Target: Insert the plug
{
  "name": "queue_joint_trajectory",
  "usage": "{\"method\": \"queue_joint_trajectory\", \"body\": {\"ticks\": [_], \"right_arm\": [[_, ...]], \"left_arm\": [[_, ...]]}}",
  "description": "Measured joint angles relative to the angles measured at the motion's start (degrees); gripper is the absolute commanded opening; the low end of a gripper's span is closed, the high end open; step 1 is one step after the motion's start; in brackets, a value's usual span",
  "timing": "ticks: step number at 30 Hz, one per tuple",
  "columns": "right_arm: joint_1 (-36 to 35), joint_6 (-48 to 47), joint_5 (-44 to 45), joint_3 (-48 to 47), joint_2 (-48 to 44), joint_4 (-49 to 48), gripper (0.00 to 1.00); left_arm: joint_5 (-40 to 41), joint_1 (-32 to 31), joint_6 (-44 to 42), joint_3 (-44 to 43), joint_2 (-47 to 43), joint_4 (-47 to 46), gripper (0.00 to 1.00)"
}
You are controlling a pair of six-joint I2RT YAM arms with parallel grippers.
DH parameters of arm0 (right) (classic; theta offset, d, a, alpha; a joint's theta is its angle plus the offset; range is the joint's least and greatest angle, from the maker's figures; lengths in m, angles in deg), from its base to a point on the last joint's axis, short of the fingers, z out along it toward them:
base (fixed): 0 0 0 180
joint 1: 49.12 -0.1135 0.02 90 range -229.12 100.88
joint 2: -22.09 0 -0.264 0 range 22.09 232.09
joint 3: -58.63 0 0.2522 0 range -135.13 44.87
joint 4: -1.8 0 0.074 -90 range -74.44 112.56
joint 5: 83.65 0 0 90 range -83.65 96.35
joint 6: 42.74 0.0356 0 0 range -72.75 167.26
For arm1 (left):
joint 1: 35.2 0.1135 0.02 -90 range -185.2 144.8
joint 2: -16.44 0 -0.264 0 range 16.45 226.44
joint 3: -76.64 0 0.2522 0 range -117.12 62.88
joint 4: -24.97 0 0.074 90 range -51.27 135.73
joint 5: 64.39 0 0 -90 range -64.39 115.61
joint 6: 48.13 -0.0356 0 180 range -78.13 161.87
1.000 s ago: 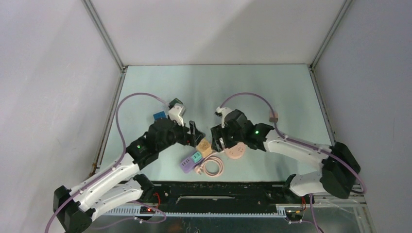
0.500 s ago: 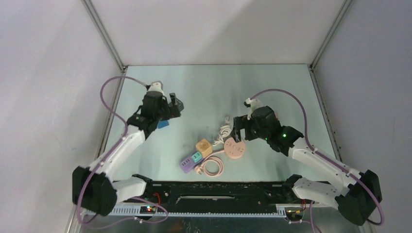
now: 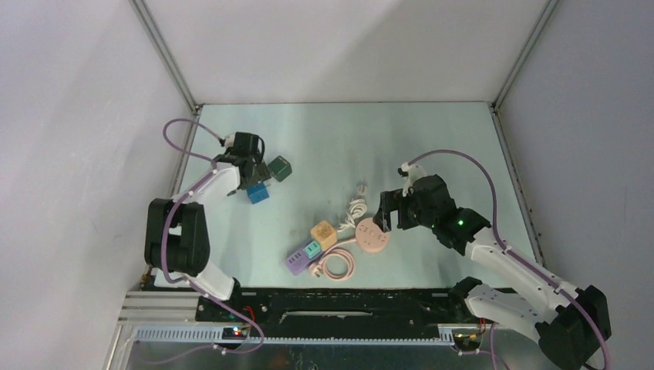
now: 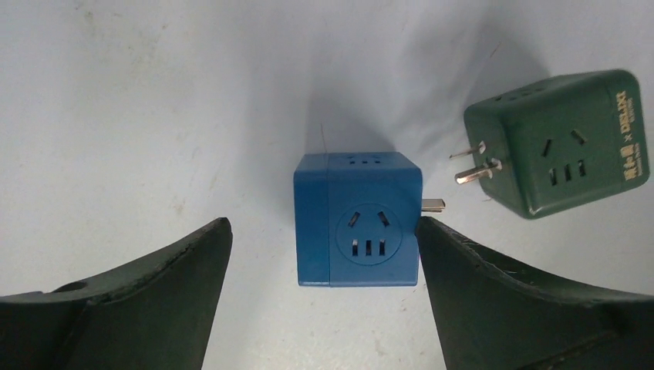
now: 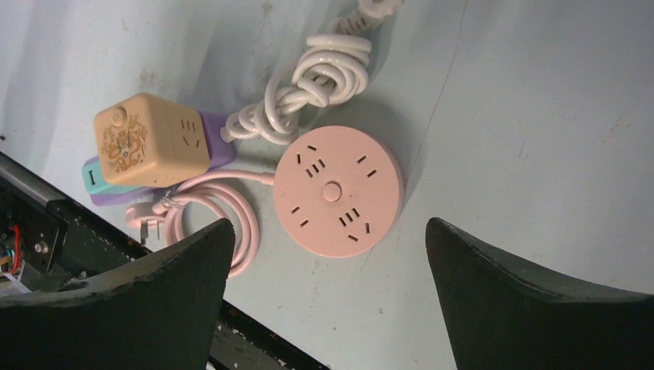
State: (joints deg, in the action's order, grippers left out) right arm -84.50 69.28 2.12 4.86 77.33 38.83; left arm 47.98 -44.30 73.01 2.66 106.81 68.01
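A blue cube adapter lies on the table with a metal prong sticking out of its right side. My left gripper is open and hovers over it; the right finger sits right at the cube's edge. Just right of it lies a green cube adapter, prongs pointing at the blue one. In the top view the blue cube and the green cube are at the far left. My right gripper is open above a round pink socket, holding nothing.
A beige cube adapter sits plugged on a purple strip beside a teal plug. A coiled pink cord ends in a pink plug near the black front rail. A knotted white cord lies behind the socket.
Only the left arm left the middle cluster. The left arm swung out to the far left over the blue cube, the right arm drew back to the right, and the right jaws opened wider.
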Motion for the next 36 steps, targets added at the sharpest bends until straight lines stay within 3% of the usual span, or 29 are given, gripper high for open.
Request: {"method": "queue_joint_trajectory", "body": {"ticks": [9, 12, 19, 31, 36], "right_arm": [[0.0, 0.0, -2.9, 1.6, 1.0, -0.2, 0.95], [0.0, 0.0, -3.5, 1.6, 1.1, -0.3, 0.95], [-0.2, 0.0, -4.2, 1.6, 2.1, -0.7, 0.95], [-0.6, 0.4, -4.2, 1.6, 1.6, -0.7, 0.95], [-0.6, 0.5, -4.5, 1.6, 0.9, -0.7, 0.95]], "left_arm": [[-2.6, 0.8, -0.1, -1.6, 3.0, -2.8, 0.95], [-4.2, 0.9, -0.1, -0.5, 2.8, -5.2, 0.9], [-6.7, 0.9, -0.1, 1.1, 2.9, -6.7, 0.67], [-8.2, 0.9, -0.8, 3.0, 1.4, -8.8, 0.11], [-10.0, -0.1, -3.4, 3.6, -1.7, -6.6, 0.09]]}}
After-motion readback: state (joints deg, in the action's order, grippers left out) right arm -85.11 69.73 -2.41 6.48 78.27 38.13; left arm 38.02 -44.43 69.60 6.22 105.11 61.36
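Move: Between the left hand's open fingers sits the blue cube plug, its middle about 3 cm ahead, 2 cm to the right and 2 cm below. The green cube plug stands roughly 11 cm ahead and 8 cm to the right of that hand; the orange cube plug is about 10 cm back and 22 cm to its right. From the right hand the blue cube plug lies some 16 cm ahead, 37 cm to the left and 8 cm lower. Easing about 2 cm forward, 2 cm right and slightly less down, the left hand settles its open fingers round the blue cube plug and closes on two opposite sides. With the plug pinched, it draws back about 1.5 cm, drifting right, rising about 1 cm and turning slightly clockwise. The right hand, still open and empty, settles a centimetre or two back and down by the pink disc. ##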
